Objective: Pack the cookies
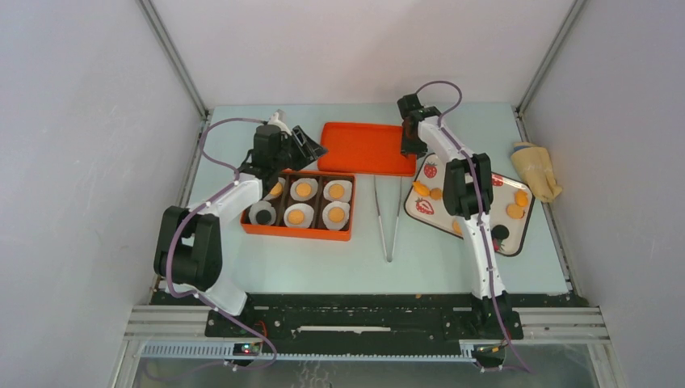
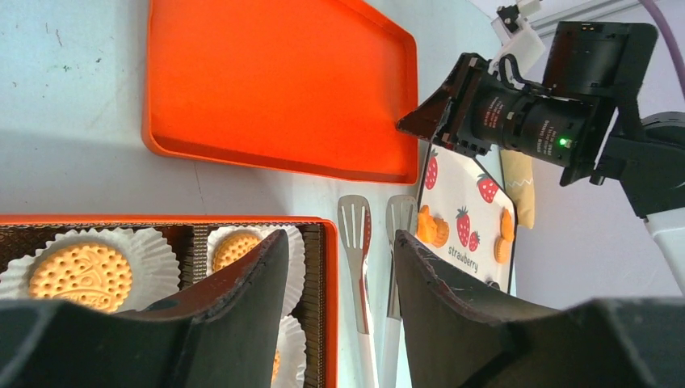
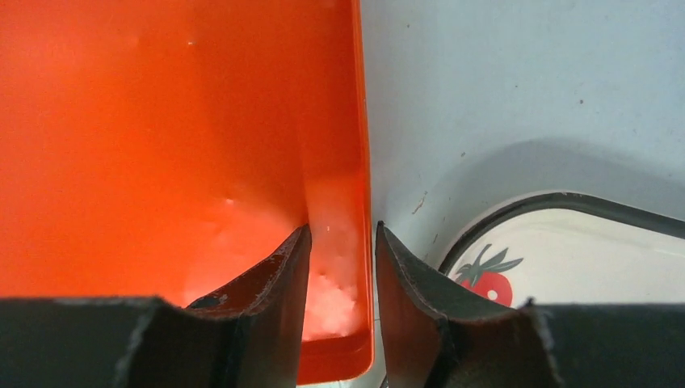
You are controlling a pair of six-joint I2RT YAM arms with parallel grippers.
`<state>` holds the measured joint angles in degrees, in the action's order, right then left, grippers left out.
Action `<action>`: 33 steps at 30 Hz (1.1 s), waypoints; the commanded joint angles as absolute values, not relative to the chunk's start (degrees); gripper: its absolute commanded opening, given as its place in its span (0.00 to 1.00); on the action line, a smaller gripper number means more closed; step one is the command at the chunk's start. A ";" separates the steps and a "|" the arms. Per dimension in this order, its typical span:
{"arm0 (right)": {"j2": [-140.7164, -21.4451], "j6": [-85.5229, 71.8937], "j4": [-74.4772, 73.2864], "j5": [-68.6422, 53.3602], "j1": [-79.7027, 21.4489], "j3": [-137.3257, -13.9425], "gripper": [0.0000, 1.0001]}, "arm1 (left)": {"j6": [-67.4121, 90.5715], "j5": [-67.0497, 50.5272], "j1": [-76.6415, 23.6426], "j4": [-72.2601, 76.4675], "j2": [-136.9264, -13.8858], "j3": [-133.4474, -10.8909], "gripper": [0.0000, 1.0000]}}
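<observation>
Several round orange-yellow cookies (image 1: 304, 190) sit in white paper cups inside the orange box (image 1: 297, 232); two show in the left wrist view (image 2: 79, 275). More cookies (image 1: 514, 211) lie loose on the strawberry tray (image 1: 485, 182). My left gripper (image 1: 315, 147) (image 2: 339, 234) hangs open and empty above the box's far right corner. My right gripper (image 1: 409, 145) (image 3: 342, 228) stands open astride the right rim of the flat orange lid (image 1: 363, 148) (image 3: 161, 121), one finger inside, one outside.
Metal tongs (image 1: 388, 218) (image 2: 359, 267) lie on the table between box and strawberry tray. A beige mitt (image 1: 535, 170) rests at the right wall. The box's near-left cup (image 1: 262, 214) shows a dark middle. The right arm's wrist (image 2: 525, 121) hangs beside the lid.
</observation>
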<state>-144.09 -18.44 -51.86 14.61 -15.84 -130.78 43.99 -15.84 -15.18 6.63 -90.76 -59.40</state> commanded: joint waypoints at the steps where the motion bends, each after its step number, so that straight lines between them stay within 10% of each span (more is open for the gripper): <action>1: -144.14 -20.76 -52.60 12.86 -15.03 -131.16 0.43 | 43.07 -16.50 -15.01 6.94 -90.75 -60.02 0.56; 5: -143.72 -21.75 -51.91 11.70 -14.96 -129.27 0.35 | 43.15 -16.92 -14.95 6.94 -91.68 -60.60 0.56; 10: -144.26 -22.63 -51.64 10.45 -14.22 -129.08 0.00 | 43.24 -17.39 -14.96 6.94 -92.35 -60.86 0.56; 33: -121.41 -21.58 -47.60 1.47 -15.64 -126.66 0.00 | 49.45 -30.43 -11.78 10.74 -101.55 -73.20 0.60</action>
<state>-125.40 -20.86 -47.81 6.28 -15.51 -123.55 44.75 -22.39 -12.23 4.69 -98.15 -67.29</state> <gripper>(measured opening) 0.007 0.592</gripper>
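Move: The right hand is low over the right side of the orange lid, the rim already between its open fingers; the lid's middle lies about 13 cm left and 2 cm ahead. From this hand the strawberry tray is some 17 cm back and 14 cm right, the cookie box about 17 cm back and 34 cm left, the tongs 21 cm back and 9 cm left. From the left hand the lid's middle is roughly 13 cm ahead, 12 cm right and 16 cm below. Shut the right gripper on the lid's right rim, then, keeping that pinch, ease back about 1 cm and raise the rim some 14 cm from where you started, drifting 2 cm left and tipping the fingers about 15 degrees upward. Let the left gripper, still part open, dip 2 to 3 cm, then come back up and reach 3 cm forward towards the lid. ##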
